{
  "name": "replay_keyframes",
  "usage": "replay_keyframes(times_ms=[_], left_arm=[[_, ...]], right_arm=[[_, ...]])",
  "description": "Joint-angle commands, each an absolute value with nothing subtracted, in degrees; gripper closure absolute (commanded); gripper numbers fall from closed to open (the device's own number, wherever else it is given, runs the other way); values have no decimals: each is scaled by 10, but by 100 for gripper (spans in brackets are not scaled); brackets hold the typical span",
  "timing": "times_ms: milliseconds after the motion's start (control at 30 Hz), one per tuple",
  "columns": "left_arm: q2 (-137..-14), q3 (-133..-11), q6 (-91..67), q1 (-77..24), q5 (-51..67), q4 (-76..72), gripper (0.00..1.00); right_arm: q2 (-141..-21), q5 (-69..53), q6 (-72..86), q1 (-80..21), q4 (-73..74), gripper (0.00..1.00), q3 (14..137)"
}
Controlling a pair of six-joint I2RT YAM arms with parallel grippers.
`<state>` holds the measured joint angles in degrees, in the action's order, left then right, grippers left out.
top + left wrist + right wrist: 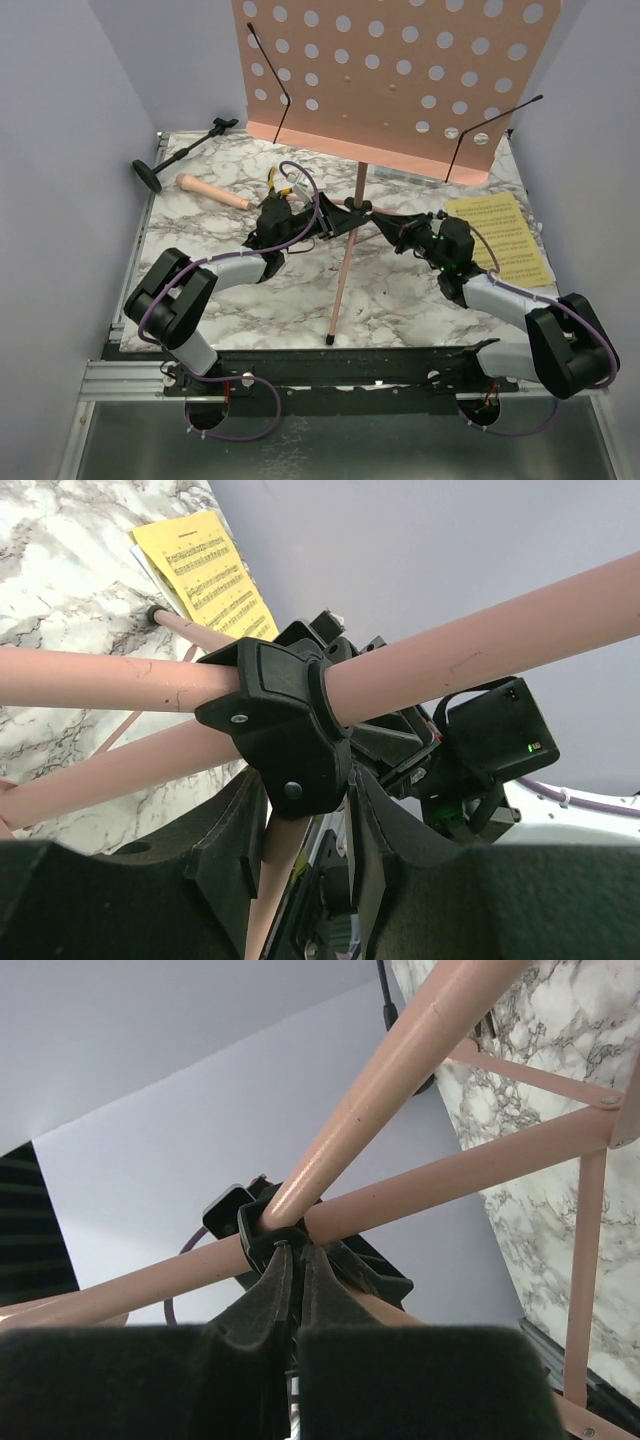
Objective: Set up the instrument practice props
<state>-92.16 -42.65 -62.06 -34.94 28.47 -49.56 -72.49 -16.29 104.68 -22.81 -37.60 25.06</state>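
The pink perforated music stand (400, 70) stands upright at the middle back, and one tripod leg (338, 290) reaches toward me. My left gripper (322, 218) (300, 800) is shut on the stand's black leg hub (285, 720) and the pink tube under it. From the other side, my right gripper (385, 222) (292, 1252) is shut, its tips pressed against the same hub (262, 1235). The yellow music sheets (500, 238) (205, 570) lie flat on the right. A pink-beige microphone (212, 192) and the black mic stand (185, 155) lie on the left.
Lavender walls close in the marble table (400, 290) on the left, right and back. Something small, yellow and white (284, 187), sits half hidden behind my left gripper. The stand's wide desk overhangs the back of the table.
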Motion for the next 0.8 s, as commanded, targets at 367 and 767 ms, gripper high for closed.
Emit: replay_keyframes(times_ms=[367, 767], left_arm=[[-945, -405, -603, -358, 334, -367, 100], [-943, -408, -604, -352, 339, -367, 100]], right_arm=[[-651, -22, 358, -237, 66, 45, 418], [-547, -167, -95, -308, -311, 38, 239]])
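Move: The tripod's black clamp lies about 3 cm to the left of the right hand's shut fingertips, 2 cm farther ahead and roughly level. The front leg's foot is some 25 cm back, 8 cm left and 21 cm below; the yellow music pages lie about level fore and aft, 33 cm to the right and 21 cm down. The left hand already grips the clamp, its middle right at those fingers, about 1 cm ahead and 1 cm above. The right fingertips come free of the tripod clamp's right side and open wide, easing up and forward a centimetre or so first, then swinging right and down and finally back, ending about 5 cm from where they began. Meanwhile the wrist rolls some 90 degrees about the line of the fingers, counter-clockwise seen from behind the hand. The left hand stays in place and keeps its grip on the clamp. ##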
